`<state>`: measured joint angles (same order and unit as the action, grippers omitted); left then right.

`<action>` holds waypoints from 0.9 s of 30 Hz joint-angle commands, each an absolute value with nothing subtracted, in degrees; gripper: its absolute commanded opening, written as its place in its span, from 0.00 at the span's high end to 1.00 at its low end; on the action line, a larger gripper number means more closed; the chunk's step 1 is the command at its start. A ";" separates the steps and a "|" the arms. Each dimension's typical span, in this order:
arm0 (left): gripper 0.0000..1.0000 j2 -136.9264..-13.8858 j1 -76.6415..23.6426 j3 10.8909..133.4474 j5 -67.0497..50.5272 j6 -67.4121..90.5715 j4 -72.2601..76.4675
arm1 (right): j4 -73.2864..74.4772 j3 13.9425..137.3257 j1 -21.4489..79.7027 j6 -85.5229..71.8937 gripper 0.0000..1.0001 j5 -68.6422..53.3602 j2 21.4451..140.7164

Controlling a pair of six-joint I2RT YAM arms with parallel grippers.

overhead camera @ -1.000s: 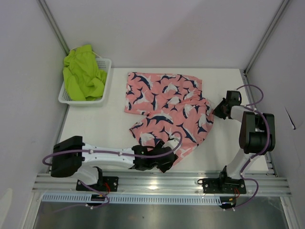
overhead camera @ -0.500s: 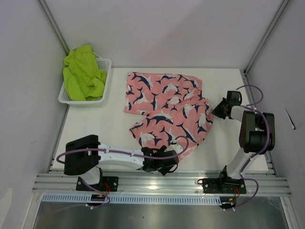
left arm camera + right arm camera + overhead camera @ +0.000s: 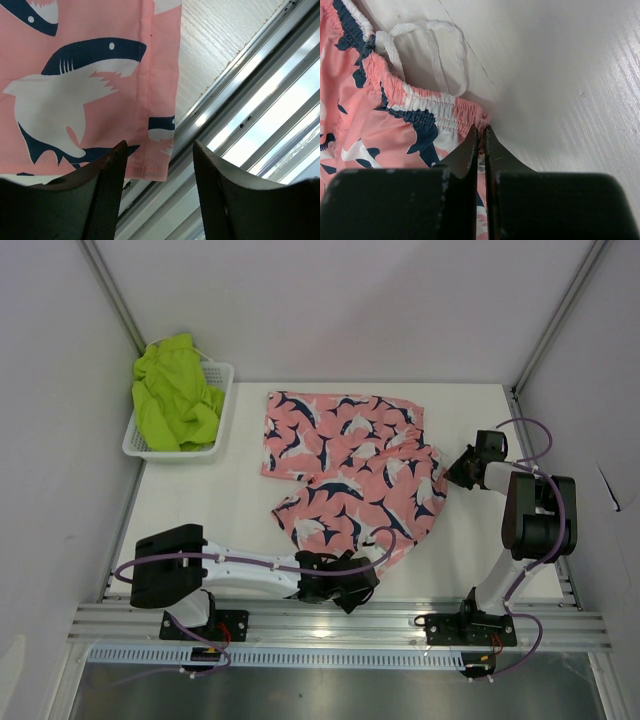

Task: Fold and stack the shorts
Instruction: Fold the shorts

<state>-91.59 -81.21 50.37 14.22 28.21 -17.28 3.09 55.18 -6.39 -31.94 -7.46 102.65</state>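
The pink shark-print shorts (image 3: 345, 475) lie spread and partly crumpled in the middle of the table. My right gripper (image 3: 456, 471) is shut on the waistband corner (image 3: 481, 121) at their right side, next to the white drawstring (image 3: 434, 47). My left gripper (image 3: 356, 587) is low at the near hem. In the left wrist view it (image 3: 159, 150) is open, and the hem corner (image 3: 159, 165) shows between its fingertips, lying over the table's near edge. The lime green shorts (image 3: 172, 400) sit bunched in the basket at the back left.
The white mesh basket (image 3: 221, 412) stands at the table's back left corner. An aluminium rail (image 3: 250, 100) runs along the near edge just under the left gripper. Grey walls and frame posts close in both sides.
My left arm has reached down and slightly toward the near edge, bringing its gripper over the hem corner, and its jaws have narrowed a little. The right gripper and the shorts have not moved.
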 commanded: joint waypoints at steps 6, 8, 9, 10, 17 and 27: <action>0.41 -92.72 -80.86 50.18 17.14 30.85 -18.10 | 2.72 55.11 -6.59 -32.08 1.00 -7.73 103.89; 0.41 -92.73 -80.25 49.31 16.88 30.85 -17.32 | 2.72 55.02 -6.59 -32.08 1.00 -7.82 103.89; 0.41 -92.20 -80.07 49.05 16.44 30.68 -16.79 | 2.64 55.02 -6.59 -32.08 1.00 -7.82 103.89; 0.41 -91.85 -79.63 48.69 16.00 30.50 -16.18 | 2.72 55.02 -6.59 -32.08 1.00 -7.82 103.89; 0.46 -90.44 -77.26 45.18 10.29 30.50 -11.17 | 2.64 55.02 -6.59 -31.99 1.00 -8.09 103.89; 0.84 -93.78 -77.08 45.17 5.45 30.15 -8.44 | 2.55 55.02 -6.68 -31.99 1.00 -8.35 103.97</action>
<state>-91.79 -77.06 45.71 8.95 29.71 -9.13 2.66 55.18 -6.50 -31.94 -8.10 102.87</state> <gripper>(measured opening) 0.213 0.023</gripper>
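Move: The near corner of the shorts' leg hem lies almost between the left hand's open fingers, about 1 cm ahead, 1 cm left and 2 cm below. The table's front edge runs right beneath that hand, a big shark print lies some 5 cm ahead and 2 cm left, and the waistband corner about 34 cm ahead and 29 cm right. From the right hand, still pinching that waistband corner, the hem corner is roughly 33 cm back and 30 cm left. Left hand sinks and eases forward, each about 1 cm, and pinches the leg hem; right keeps its grip. ##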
